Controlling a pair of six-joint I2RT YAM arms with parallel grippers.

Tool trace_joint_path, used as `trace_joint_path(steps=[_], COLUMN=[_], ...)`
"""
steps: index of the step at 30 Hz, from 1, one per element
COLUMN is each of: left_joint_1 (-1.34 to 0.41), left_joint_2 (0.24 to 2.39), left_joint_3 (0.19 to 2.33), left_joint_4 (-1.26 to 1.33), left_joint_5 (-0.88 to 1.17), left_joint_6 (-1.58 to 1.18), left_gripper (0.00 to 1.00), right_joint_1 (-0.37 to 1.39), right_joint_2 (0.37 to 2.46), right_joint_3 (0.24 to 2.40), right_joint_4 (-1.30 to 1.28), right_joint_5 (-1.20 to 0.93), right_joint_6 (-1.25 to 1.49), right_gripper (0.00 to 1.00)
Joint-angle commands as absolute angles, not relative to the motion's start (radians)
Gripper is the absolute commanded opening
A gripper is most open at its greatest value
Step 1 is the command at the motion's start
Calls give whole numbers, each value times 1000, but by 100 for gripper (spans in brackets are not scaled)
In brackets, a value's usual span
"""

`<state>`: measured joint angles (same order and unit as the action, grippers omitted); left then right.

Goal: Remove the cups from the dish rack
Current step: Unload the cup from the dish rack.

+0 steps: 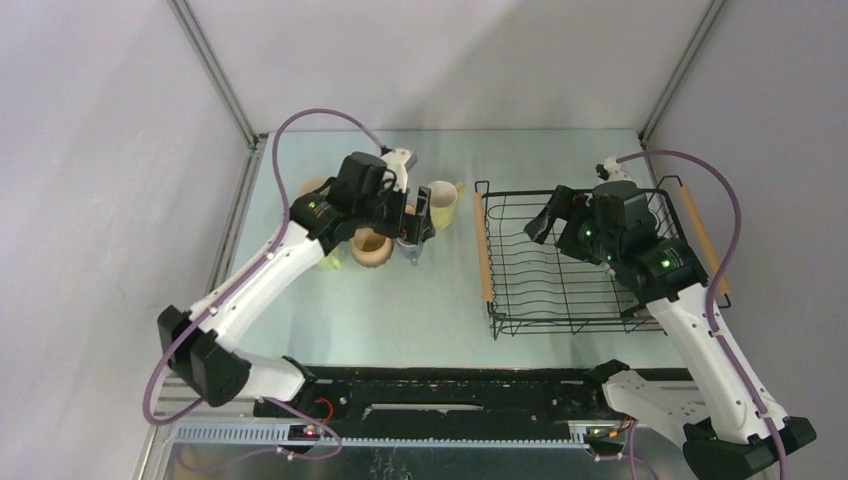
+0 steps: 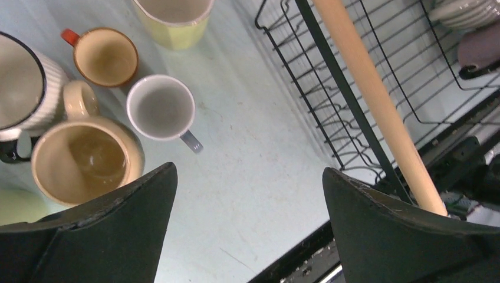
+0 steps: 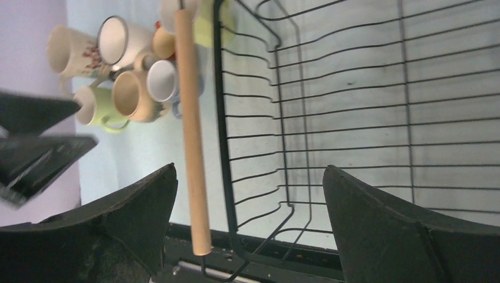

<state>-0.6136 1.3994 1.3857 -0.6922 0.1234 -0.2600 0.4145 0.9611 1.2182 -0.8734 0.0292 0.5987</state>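
Observation:
Several cups stand grouped on the table left of the dish rack (image 1: 580,262): a yellow one (image 1: 443,203), a tan one (image 1: 370,247), a small grey one (image 1: 410,251) and a pale green one (image 1: 330,260). My left gripper (image 1: 417,222) hovers open just above the grey cup (image 2: 160,107), with only bare table between its fingers (image 2: 141,206). My right gripper (image 3: 247,177) hangs open over the rack's (image 3: 330,106) left half, holding nothing. The rack's wires below it carry nothing. A cream ribbed cup (image 2: 466,12) and a mauve one (image 2: 480,47) show at the rack's far side.
The rack's wooden handle (image 2: 371,94) runs close to the cup group. An orange-handled cup (image 2: 106,56), a white ribbed mug with a dark rim (image 2: 20,82) and the tan cup (image 2: 82,159) crowd together. The arm bases' black rail (image 1: 450,395) borders the near edge.

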Motion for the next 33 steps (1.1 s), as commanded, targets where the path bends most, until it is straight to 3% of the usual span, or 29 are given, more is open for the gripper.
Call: trace_joint_path(steps=[1,12,33], left_joint_1=[-632,-652,-654], left_joint_2=[1289,1125,1076], left_joint_3=[1273,1097,1024], left_joint_4=[-650,-579,-526], left_joint_5=[198,247,273], left_joint_6=[-275,-284,-304], left_gripper=[100,100,100], right_joint_1=[379,238,-55], right_joint_2=[960,1044,1304], right_joint_3=[1219,1193,1075], right_joint_4=[-945,-961,-845], right_joint_5=[198,309,439], right_joint_6=[679,863,1125], right_gripper=[100,98,70])
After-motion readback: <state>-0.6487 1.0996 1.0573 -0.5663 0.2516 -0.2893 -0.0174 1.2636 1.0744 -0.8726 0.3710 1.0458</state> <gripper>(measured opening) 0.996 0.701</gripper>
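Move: The striped cup, standing at the right end of the dish rack, lies about 24 cm to the right of the right hand, some 3 cm farther out and about 22 cm below. The blue cup stands roughly 11 cm beyond the striped cup and 6 cm farther right; the purple mug is some 6 cm nearer the base and 2 cm farther right than the striped cup. From the left hand, the striped cup is about 46 cm right, 2 cm back and 18 cm lower. Towards the striped cup at the rack's right end, the empty right hand sweeps some 16 cm right while sinking about 13 cm and reaching slightly forward, its wrist swinging clockwise by over 50 degrees and tipping down. Its wide-open fingers narrow partway, touching no cup. The empty, open left hand draws back about 7 cm from the grey mug. ##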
